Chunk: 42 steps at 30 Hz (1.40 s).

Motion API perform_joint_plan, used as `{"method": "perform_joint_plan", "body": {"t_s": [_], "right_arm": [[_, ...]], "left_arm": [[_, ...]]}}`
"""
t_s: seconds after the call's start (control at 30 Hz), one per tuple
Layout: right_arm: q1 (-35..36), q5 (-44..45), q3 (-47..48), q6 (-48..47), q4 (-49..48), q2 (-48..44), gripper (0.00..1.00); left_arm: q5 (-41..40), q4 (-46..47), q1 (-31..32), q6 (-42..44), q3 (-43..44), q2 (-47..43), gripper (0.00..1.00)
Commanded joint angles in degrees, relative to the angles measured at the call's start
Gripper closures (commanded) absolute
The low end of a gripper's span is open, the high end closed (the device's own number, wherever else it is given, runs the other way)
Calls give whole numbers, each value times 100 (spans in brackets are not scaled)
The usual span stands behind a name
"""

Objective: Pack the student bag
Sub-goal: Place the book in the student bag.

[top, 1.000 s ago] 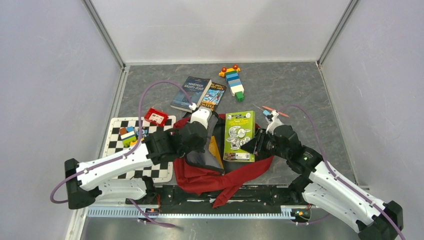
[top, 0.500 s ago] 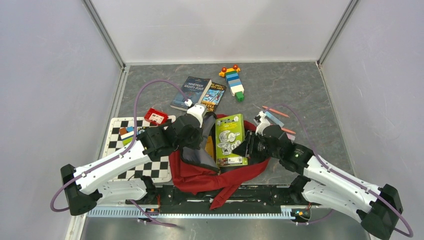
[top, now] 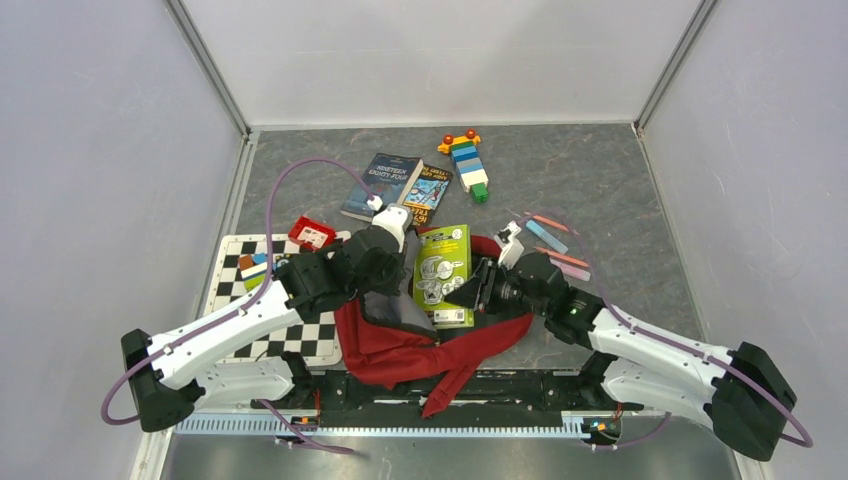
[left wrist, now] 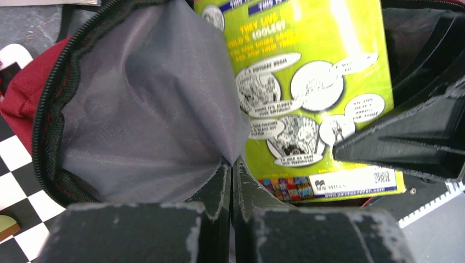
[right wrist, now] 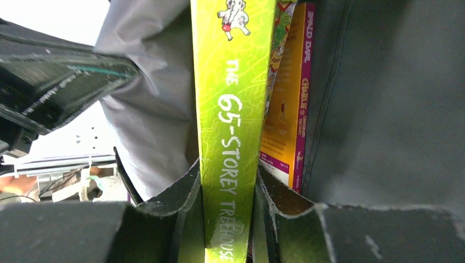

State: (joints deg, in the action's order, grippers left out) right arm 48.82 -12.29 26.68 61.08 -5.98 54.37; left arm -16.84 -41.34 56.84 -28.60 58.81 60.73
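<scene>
The student bag [top: 400, 348], dark red with grey lining [left wrist: 148, 109], lies open at the near edge between the arms. My left gripper [top: 404, 286] [left wrist: 231, 163] is shut on a fold of that lining and holds the mouth open. My right gripper [top: 470, 292] [right wrist: 227, 183] is shut on the spine of a lime-green book [top: 441, 266] [right wrist: 233, 98] [left wrist: 318, 82], which stands partly inside the bag's opening. Beside it in the bag is a yellow and magenta book [right wrist: 286, 109].
Two paperbacks [top: 383, 185] [top: 428, 192] and a block toy [top: 465, 165] lie at the back. A small red box [top: 312, 234] sits by a chessboard [top: 235, 320] that carries coloured blocks [top: 255, 270]. Pens [top: 555, 248] lie to the right.
My right gripper has carried the green book leftward into the bag's opening. My left arm has shifted slightly left, still gripping the lining.
</scene>
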Motion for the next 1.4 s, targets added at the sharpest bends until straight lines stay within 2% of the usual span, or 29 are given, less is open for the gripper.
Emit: {"method": "perform_joint_plan", "body": {"t_s": [0.0, 0.1, 0.23, 0.5, 0.73, 0.9, 1.03, 1.13, 1.2, 1.37], "right_arm": [[193, -626, -115, 197, -700, 169, 100], [220, -682, -425, 292, -587, 108, 100], [218, -825, -645, 403, -818, 104, 100], [345, -1423, -32, -59, -1131, 651, 100], [392, -1436, 123, -434, -236, 426, 100], [393, -1521, -64, -440, -142, 270, 100], [392, -1472, -182, -250, -656, 389, 100], [392, -1160, -133, 7, -1454, 637, 100], [446, -822, -9, 30, -2113, 924, 100], [673, -608, 278, -113, -2846, 2078, 100]], "left_arm": [[-371, 798, -72, -110, 295, -77, 98], [-588, 914, -120, -224, 341, -92, 98], [-463, 1118, -238, -271, 251, -141, 98], [-418, 1050, -361, -369, 52, -263, 98], [-966, 867, -534, -626, 17, -400, 98], [-848, 959, -630, -670, -26, -444, 98], [-538, 1098, -639, -658, -160, -511, 98], [-354, 1154, -639, -732, -276, -585, 98], [-280, 1201, -639, -785, -336, -627, 98], [-141, 1336, -640, -851, -379, -655, 98]]}}
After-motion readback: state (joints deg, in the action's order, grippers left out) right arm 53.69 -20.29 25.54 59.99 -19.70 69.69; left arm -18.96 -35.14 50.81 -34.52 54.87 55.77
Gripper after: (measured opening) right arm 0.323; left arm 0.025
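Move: The right gripper, already holding the green book's spine, has the student bag's open compartment some 4 cm to its left and 8 cm below; the green book's middle is about 5 cm ahead, 3 cm left and slightly lower, and the orange book lies about 4 cm ahead, 7 cm left and 6 cm down. From the left gripper, pinching the grey lining, the zipped rim is some 8 cm left and 6 cm lower, the green book 3 cm ahead, 9 cm right and 5 cm below. Work the green book down into the bag with the right gripper: keep the grip on its spine, go back and down about 5 cm, ease up a little while drawing farther back and turning some 15 degrees counter-clockwise, then push left and slightly forward under the lining. Meanwhile bring the left gripper about 3 cm forward, then left and slightly up, fingers still shut on the lining, holding it clear. ##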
